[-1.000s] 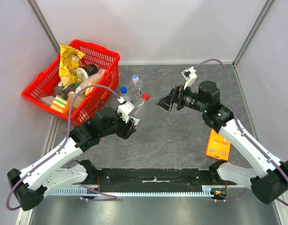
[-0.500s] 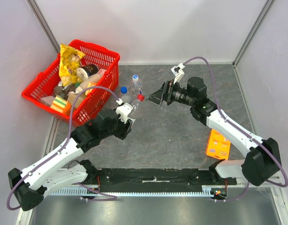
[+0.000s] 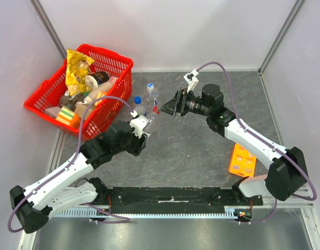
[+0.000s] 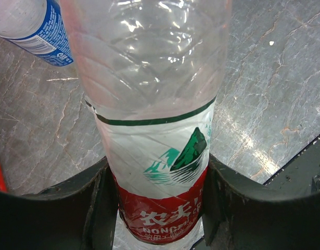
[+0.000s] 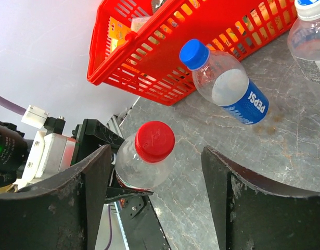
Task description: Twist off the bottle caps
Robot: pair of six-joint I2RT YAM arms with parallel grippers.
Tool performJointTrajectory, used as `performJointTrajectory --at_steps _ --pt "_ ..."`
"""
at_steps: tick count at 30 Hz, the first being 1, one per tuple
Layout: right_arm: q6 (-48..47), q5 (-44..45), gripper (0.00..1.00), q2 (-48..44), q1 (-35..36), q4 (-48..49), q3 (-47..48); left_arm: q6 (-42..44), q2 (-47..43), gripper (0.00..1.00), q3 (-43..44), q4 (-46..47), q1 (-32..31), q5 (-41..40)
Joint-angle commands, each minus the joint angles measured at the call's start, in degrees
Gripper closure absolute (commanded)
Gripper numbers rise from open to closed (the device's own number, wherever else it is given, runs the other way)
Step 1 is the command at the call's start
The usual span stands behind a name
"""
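Observation:
My left gripper (image 4: 157, 205) is shut on the red-labelled clear bottle (image 4: 154, 104), gripping its label; in the top view the left gripper (image 3: 144, 130) holds it tilted toward the right arm. The bottle's red cap (image 5: 154, 141) lies between the fingers of my right gripper (image 5: 155, 151), which is open with a gap on each side; from above, the red cap (image 3: 156, 109) sits just off the right gripper (image 3: 167, 109). A blue-capped bottle (image 5: 227, 86) with a blue label stands beside the basket. A third bottle (image 3: 151, 94), with a white and blue cap, stands behind.
A red basket (image 3: 113, 60) full of snacks stands at the back left, close to the bottles. An orange packet (image 3: 242, 161) lies on the table by the right arm. Grey walls close the back and both sides.
My right gripper has moved left, up to the red cap, and its jaws have narrowed around it. The left gripper still holds the bottle, shifted slightly.

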Motion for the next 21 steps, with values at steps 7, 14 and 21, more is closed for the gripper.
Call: performJointTrajectory --at_steps 7,14,21 --pt "1.06 0.02 0.32 2.60 1.35 2.43 3.80 0.27 0.06 0.62 0.08 1.15 -0.49 1.17" --pt "1.94 -0.33 0.47 3.92 2.31 3.49 4.07 0.44 0.41 0.62 0.17 1.15 -0.76 1.44" --pt "2.64 -0.86 0.65 4.18 2.40 4.46 3.54 0.44 0.41 0.62 0.17 1.15 -0.85 1.44"
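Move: The red cap of the bottle I'm gripping in my left hand sits about 3 cm to the left of my right hand, 1 cm below and hardly ahead at all. From my left hand it is roughly 10 cm ahead, 7 cm to the right and 12 cm up. From my right hand, the Pepsi bottle stands some 13 cm ahead and 11 cm left, the clear bottle about 25 cm ahead and 6 cm left, their middles some 18 cm lower. I bring my right hand in leftward about 2 cm and sink it a little over 1 cm, so its open fingers slide along either side of the red cap. All the while I narrow them to about half the gap, until the pads meet the cap's sides. My left hand keeps its grip low on the bottle and holds it tilted in place. ##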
